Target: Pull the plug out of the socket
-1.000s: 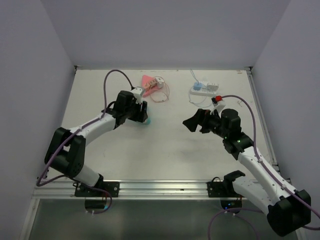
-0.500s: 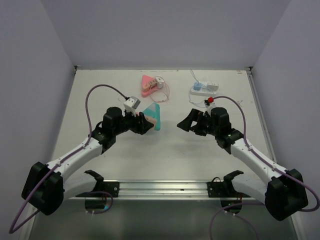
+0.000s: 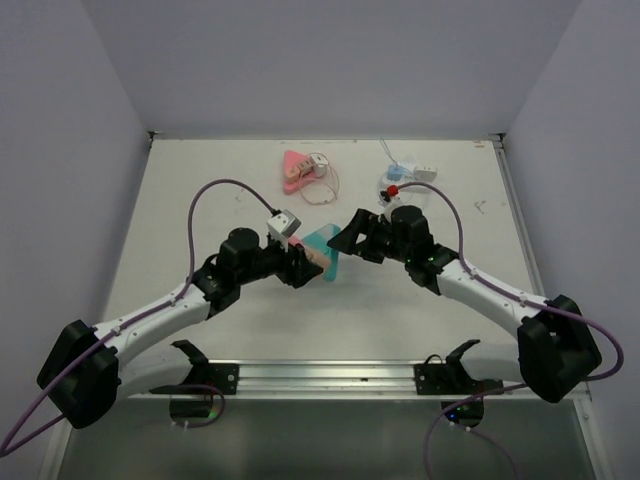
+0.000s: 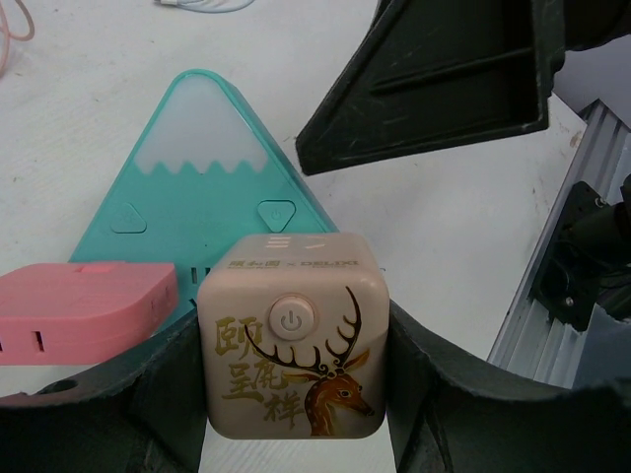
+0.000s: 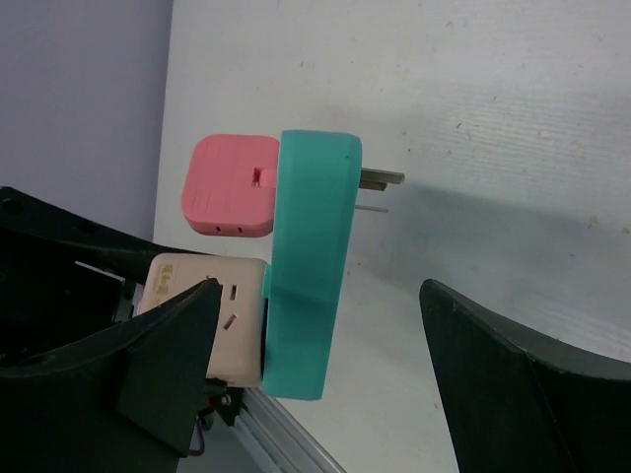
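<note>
A teal triangular socket block (image 3: 327, 250) hangs above the table's middle. A beige cube plug with a deer print (image 4: 289, 335) and a pink plug (image 4: 84, 310) are plugged into its face (image 4: 197, 168). My left gripper (image 3: 305, 264) is shut on the beige cube and holds the whole assembly up. My right gripper (image 3: 343, 236) is open right beside it. In the right wrist view the teal block (image 5: 311, 266) sits edge-on between the spread jaws, untouched, with the pink plug (image 5: 232, 185), the beige cube (image 5: 202, 320) and the metal prongs (image 5: 380, 179) showing.
A pink triangular socket (image 3: 294, 168) with a looped white cable (image 3: 324, 186) lies at the back. A white power strip with a blue plug (image 3: 408, 176) lies at the back right. An aluminium rail (image 3: 330, 375) runs along the near edge. Walls enclose three sides.
My left gripper has carried the teal block with its plugs rightward and nearer, off the table. My right gripper has moved left and now straddles it, still open.
</note>
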### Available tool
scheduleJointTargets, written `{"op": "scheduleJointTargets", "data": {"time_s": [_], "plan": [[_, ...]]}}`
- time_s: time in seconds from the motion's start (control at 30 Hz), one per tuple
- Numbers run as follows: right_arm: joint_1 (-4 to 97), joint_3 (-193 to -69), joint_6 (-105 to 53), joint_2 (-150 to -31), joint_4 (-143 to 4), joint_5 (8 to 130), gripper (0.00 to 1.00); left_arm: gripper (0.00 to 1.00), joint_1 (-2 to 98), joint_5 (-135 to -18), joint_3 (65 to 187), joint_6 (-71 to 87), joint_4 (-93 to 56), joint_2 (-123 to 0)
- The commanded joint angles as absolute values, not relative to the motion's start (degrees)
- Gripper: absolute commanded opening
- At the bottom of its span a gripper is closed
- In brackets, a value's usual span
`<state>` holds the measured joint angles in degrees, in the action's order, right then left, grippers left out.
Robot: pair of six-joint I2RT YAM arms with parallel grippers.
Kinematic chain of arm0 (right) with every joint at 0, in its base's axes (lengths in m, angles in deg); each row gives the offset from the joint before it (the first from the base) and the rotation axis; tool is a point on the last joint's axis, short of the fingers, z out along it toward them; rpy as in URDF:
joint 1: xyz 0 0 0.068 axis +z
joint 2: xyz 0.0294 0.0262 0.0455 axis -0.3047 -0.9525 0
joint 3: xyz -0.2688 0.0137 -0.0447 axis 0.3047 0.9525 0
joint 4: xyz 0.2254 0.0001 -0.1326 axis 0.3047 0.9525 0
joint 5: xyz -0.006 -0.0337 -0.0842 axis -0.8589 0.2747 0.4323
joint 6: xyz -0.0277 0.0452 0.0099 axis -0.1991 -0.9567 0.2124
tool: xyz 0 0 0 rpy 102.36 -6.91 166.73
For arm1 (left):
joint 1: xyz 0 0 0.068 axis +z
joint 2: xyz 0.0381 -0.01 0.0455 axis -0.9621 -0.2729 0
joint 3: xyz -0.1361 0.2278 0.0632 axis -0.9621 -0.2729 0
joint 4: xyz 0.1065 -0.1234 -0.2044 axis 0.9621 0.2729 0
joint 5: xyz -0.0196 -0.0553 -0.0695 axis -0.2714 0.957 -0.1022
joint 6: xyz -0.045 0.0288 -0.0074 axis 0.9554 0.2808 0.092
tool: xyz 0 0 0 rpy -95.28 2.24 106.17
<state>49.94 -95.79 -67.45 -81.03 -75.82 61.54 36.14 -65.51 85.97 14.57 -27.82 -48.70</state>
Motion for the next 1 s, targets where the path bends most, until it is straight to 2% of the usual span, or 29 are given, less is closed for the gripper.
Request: {"op": "scheduleJointTargets", "data": {"time_s": [0.0, 0.13, 0.37, 0.7, 0.8, 0.9, 0.93, 0.97], "plan": [[52.1, -98.3, -70.7, -84.0, -81.0, 63.3, 0.85, 0.0, 35.0, -67.3, 86.4, 12.5, -36.4, -47.7], [53.7, -97.8, -72.6, -86.6, -83.8, 63.9, 0.8, 0.0, 34.4, -67.9, 86.0, 12.5, -37.5, -47.5], [55.7, -97.3, -75.1, -89.1, -86.4, 64.9, 0.62, 0.0, 33.4, -68.9, 85.4, 12.6, -39.0, -48.5], [56.3, -95.0, -79.1, -91.2, -90.5, 65.1, 0.53, 0.0, 31.6, -72.0, 83.8, 13.4, -42.3, -49.2], [56.6, -94.8, -79.3, -91.8, -90.8, 65.0, 0.48, 0.0, 31.5, -72.6, 83.4, 13.8, -43.5, -49.3], [56.6, -94.6, -78.8, -92.2, -90.5, 65.2, 0.35, 0.0, 31.4, -72.7, 83.3, 14.3, -43.9, -49.2], [56.6, -94.5, -78.4, -92.2, -89.9, 65.4, 0.26, 0.0, 31.4, -72.8, 83.2, 14.5, -43.9, -49.1], [56.6, -94.4, -77.5, -92.1, -89.6, 66.1, 0.2, 0.0, 31.4, -73.0, 83.0, 14.6, -43.8, -48.9]]}}
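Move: The teal triangular socket hangs about 4 cm to the right gripper's left, roughly 1 cm back and 3 cm lower. From the same gripper, the beige plug lies some 7 cm left and 4 cm back, the pink plug some 10 cm left and level fore and aft, both about 3 cm lower. The left gripper already grips the beige plug; the socket's middle is about 3 cm ahead of it, 3 cm right and 1 cm down. Bring the open right gripper about 4 cm left to the teal socket, sinking as it goes and then on down to about 4 cm lower in all, the fingers tipping down slightly. Close them to under half open, pinching the socket's near edge across its thickness beside the beige plug. Keep the left gripper's hold on that plug, easing it down about 1 cm. ##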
